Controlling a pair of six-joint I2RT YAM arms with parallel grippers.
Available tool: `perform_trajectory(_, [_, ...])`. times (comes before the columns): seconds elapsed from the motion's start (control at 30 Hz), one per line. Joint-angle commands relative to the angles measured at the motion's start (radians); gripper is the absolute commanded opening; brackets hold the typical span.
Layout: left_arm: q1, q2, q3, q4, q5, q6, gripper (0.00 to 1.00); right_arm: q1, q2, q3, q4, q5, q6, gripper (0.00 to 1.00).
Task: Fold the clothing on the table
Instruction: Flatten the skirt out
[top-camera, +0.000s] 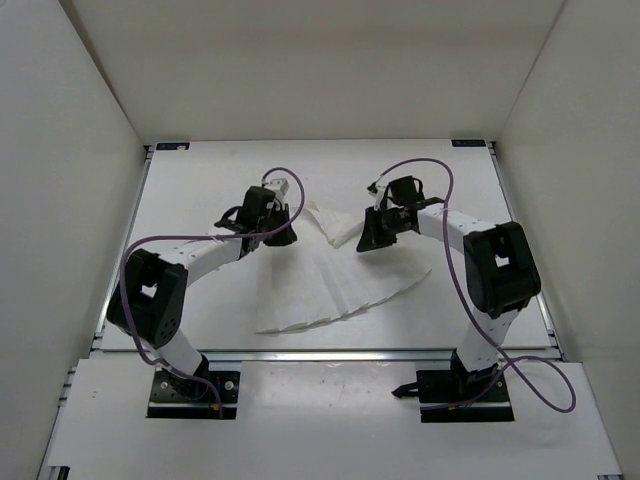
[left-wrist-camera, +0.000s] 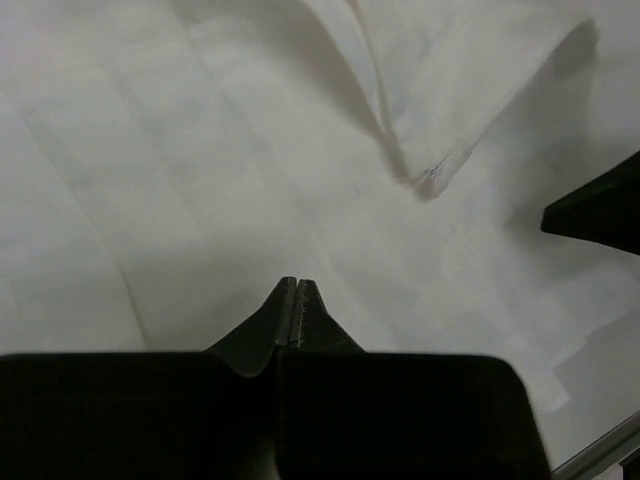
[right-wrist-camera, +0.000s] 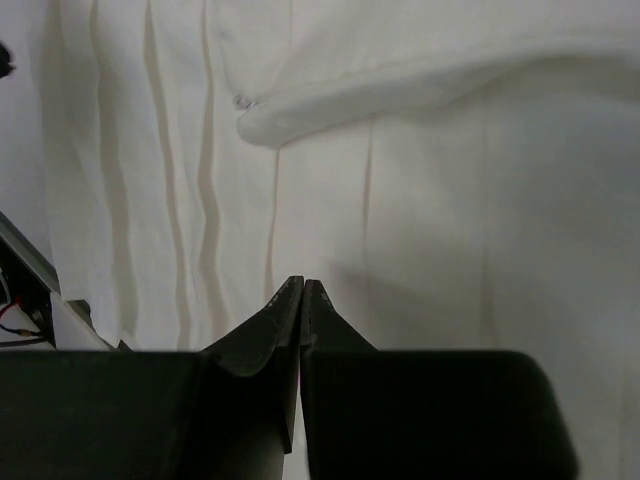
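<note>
The white pleated clothing (top-camera: 330, 290) lies spread on the table (top-camera: 190, 190), flaring toward the near hem. A flap at its far end is turned over near the middle. My left gripper (top-camera: 281, 236) hovers over the garment's far left corner. In the left wrist view its jaws (left-wrist-camera: 297, 284) are shut with no cloth between them, above the fabric (left-wrist-camera: 200, 150) and a folded corner (left-wrist-camera: 430, 182). My right gripper (top-camera: 374, 241) sits at the far right part. Its jaws (right-wrist-camera: 303, 284) are also shut and empty over the pleats (right-wrist-camera: 180, 200), near a rolled fold edge (right-wrist-camera: 262, 124).
White walls enclose the table on three sides. Metal rails (top-camera: 330, 353) run along the near edge, with both arm bases (top-camera: 195, 390) bolted in front. The right gripper's dark tip (left-wrist-camera: 598, 212) shows in the left wrist view.
</note>
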Motion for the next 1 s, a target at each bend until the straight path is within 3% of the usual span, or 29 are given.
perform_trajectory(0.0, [-0.001,0.003,-0.069,0.115,0.016,-0.093,0.00,0.011,-0.084,-0.035,0.071,0.038,-0.014,0.00])
perform_trajectory(0.13, [0.001,0.040,-0.144,0.200,-0.006,-0.161,0.00,0.039,-0.023,-0.023,0.089,0.065,0.009,0.00])
perform_trajectory(0.4, [0.004,0.082,-0.147,0.174,-0.038,-0.181,0.00,0.074,0.125,0.087,0.100,0.131,-0.006,0.00])
perform_trajectory(0.97, [0.033,0.204,-0.029,0.023,-0.026,-0.116,0.00,0.017,0.387,0.474,0.183,0.055,0.118,0.00])
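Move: The skirt's folded-over flap lies about 5 cm ahead of my right hand, 7 cm to its left and 5 cm below. Its near corner is level with that hand, 8 cm to the left; the skirt's right-hand corner is some 5 cm back and 16 cm to the right. Beneath my left hand, about 8 cm down and 1 cm back, is the skirt's left part, with the flap 4 cm ahead and 11 cm to the right. I sink my left hand roughly 7 cm with its fingers shut, tipping them about 10 degrees further down, and set their tips on the skirt's left part. My right hand, also shut, first lowers 3 to 4 cm while starting forward, then sweeps on ahead and somewhat left, about 10 cm out in all, bringing its fingertips against the flap's loose edge and still pushing forward. ##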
